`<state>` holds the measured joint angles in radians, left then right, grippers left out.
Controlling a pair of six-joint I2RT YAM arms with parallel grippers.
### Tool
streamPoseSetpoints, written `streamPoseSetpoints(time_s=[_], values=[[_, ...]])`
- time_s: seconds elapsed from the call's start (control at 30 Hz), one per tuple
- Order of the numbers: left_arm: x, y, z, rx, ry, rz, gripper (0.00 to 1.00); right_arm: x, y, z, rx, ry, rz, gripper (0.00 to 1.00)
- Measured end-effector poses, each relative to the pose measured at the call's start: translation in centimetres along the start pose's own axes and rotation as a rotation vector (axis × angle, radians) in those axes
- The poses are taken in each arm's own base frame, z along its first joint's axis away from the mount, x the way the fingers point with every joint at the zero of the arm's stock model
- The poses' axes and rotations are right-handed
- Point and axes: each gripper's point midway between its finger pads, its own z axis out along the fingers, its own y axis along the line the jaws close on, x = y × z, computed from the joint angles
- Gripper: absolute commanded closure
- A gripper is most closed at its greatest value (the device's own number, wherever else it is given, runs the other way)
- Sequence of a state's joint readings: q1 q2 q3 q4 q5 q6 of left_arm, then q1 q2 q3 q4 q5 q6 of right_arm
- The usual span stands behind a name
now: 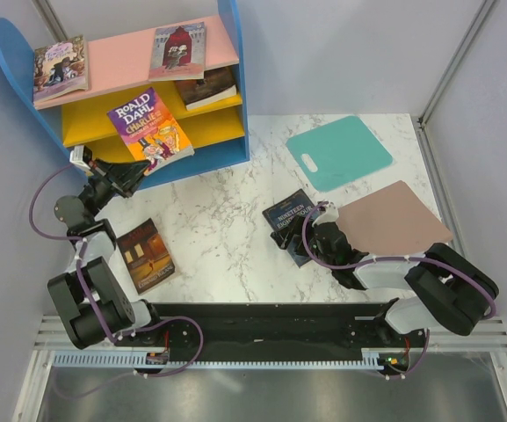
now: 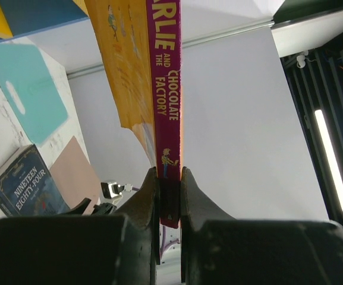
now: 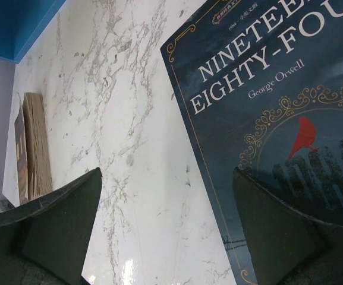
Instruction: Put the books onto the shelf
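My left gripper is shut on the lower edge of the purple-yellow Roald Dahl book, holding it up in front of the shelf's yellow boards. Two books lie on the pink top board, and a dark one sits on a yellow board. My right gripper is open, low over the left edge of the navy Nineteen Eighty-Four book: one finger is above the cover, the other above bare marble. A brown-orange book lies flat near the left arm.
A teal mat with a handle hole lies at the back right of the marble table. A pinkish-brown mat lies right beside the navy book. Grey walls close in both sides.
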<state>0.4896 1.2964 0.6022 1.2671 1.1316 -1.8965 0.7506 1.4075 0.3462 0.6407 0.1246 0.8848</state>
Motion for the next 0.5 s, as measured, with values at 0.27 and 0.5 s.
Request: streamPoseSetpoints(time_s=[0.27,0.5], values=[[-2.7,-0.2,0.8,0.026,-0.076,-0.013,0.98,0.0,0.0,0.0,-0.001,0.001,0.000,0.02],[-5.2,3.1,1.2,-0.010,-0.121,-0.118,0.98,0.0,0.1,0.0,-0.002,0.001,-0.001,0.02]])
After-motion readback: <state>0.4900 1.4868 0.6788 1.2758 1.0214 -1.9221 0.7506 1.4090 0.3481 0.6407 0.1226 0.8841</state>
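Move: The left hand holds the Charlie book by its near end. The free part of the upper yellow shelf lies about 15 cm ahead of this hand, 7 cm to its left and slightly below. The Tale of Two Cities book on that shelf is some 20 cm ahead and 16 cm right; the red-door book on the pink top is about 24 cm ahead, 9 cm right and higher. From the idle right hand, the free part is roughly 24 cm ahead, 40 cm left and well above. The left hand keeps pinching the Charlie book, carrying it about 5 cm forward and 3 left towards the shelf, finally sinking. ##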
